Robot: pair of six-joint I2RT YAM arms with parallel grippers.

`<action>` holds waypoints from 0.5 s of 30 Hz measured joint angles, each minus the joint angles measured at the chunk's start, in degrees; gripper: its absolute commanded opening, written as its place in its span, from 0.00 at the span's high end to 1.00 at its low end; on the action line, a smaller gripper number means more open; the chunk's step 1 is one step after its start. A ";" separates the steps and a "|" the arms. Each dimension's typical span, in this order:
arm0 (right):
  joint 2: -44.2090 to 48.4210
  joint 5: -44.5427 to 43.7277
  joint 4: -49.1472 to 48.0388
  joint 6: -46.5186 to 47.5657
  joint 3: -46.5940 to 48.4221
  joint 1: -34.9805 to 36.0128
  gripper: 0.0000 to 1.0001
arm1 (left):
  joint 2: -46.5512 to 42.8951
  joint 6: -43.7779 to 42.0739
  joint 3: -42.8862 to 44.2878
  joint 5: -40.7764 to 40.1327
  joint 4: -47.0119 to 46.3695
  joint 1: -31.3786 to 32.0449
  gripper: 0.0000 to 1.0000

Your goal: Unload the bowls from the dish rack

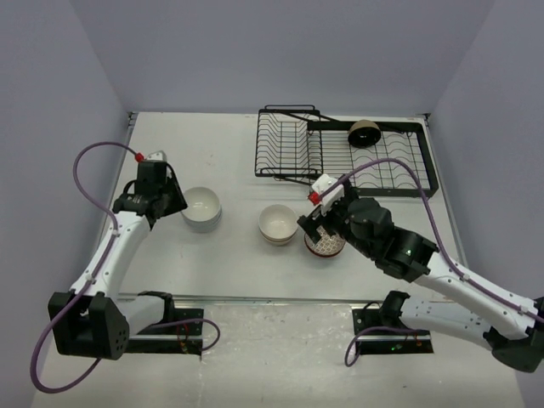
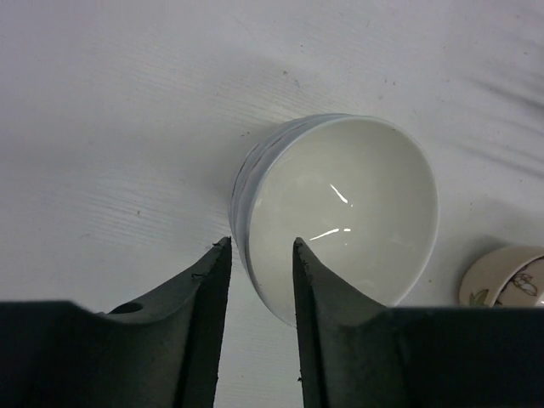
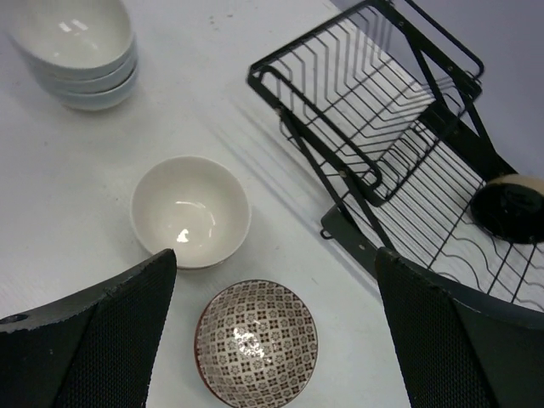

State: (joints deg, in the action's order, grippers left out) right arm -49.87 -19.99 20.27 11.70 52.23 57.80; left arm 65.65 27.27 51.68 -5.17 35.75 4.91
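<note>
My left gripper (image 1: 178, 201) stands at the near rim of a stack of white bowls (image 1: 202, 209). In the left wrist view its jaws are parted around the top white bowl's (image 2: 348, 204) rim, one finger inside and one outside, with a gap showing. My right gripper (image 3: 274, 255) is wide open above a reddish-brown patterned bowl (image 3: 255, 344) that sits on the table. A cream bowl (image 3: 189, 211) sits just left of it. The black wire dish rack (image 1: 293, 144) stands at the back, with a black-inside bowl (image 1: 364, 133) lying in its flat tray.
The edge of another cream bowl with a floral print (image 2: 510, 276) shows at the right of the left wrist view. The stack of white bowls (image 3: 76, 42) is also seen far left in the right wrist view. Grey walls close in the table (image 1: 212, 153).
</note>
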 measured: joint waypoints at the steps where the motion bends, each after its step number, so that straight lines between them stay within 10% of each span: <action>1: -0.13 1.75 -0.72 -1.16 0.00 -2.40 0.01 | -0.59 0.07 0.13 0.44 0.28 0.00 0.51; 8: -6.58 4.02 -4.72 -15.76 2.47 -21.64 0.01 | -8.44 -2.03 6.19 6.19 4.02 0.02 0.03; 15: -22.38 0.79 -6.71 -16.70 13.38 -34.93 0.01 | -23.19 -3.45 11.39 9.66 1.79 0.11 0.00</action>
State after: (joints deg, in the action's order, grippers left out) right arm -72.25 -19.20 13.56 -4.99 65.60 22.87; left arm 42.46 23.81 63.07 4.49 37.54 5.02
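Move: For the right hand, the last bowl in the rack, tan with a black inside, is about 37 cm ahead, 21 cm right and 19 cm below. Beneath that hand, some 22 cm down, the patterned bowl stack stands 3 cm ahead and 4 cm right; the cream bowl stack is 8 cm ahead and 9 cm left. From the left hand, the white bowl stack is 1 cm ahead, 6 cm right and 8 cm below, and the last bowl about 31 cm ahead, 57 cm right and 6 cm lower. Forward and to the right at an even height, the right arm sweeps quickly some 20 cm from over the patterned bowls towards the last bowl in the rack, fingers still wide, the hand swinging about 40 degrees clockwise to face the rack. Meanwhile the left hand rises nearly 20 cm off the rim of the white stack, drawing back a little late on, its fingers spreading from partly to fully open and tipping up about 30 degrees. ##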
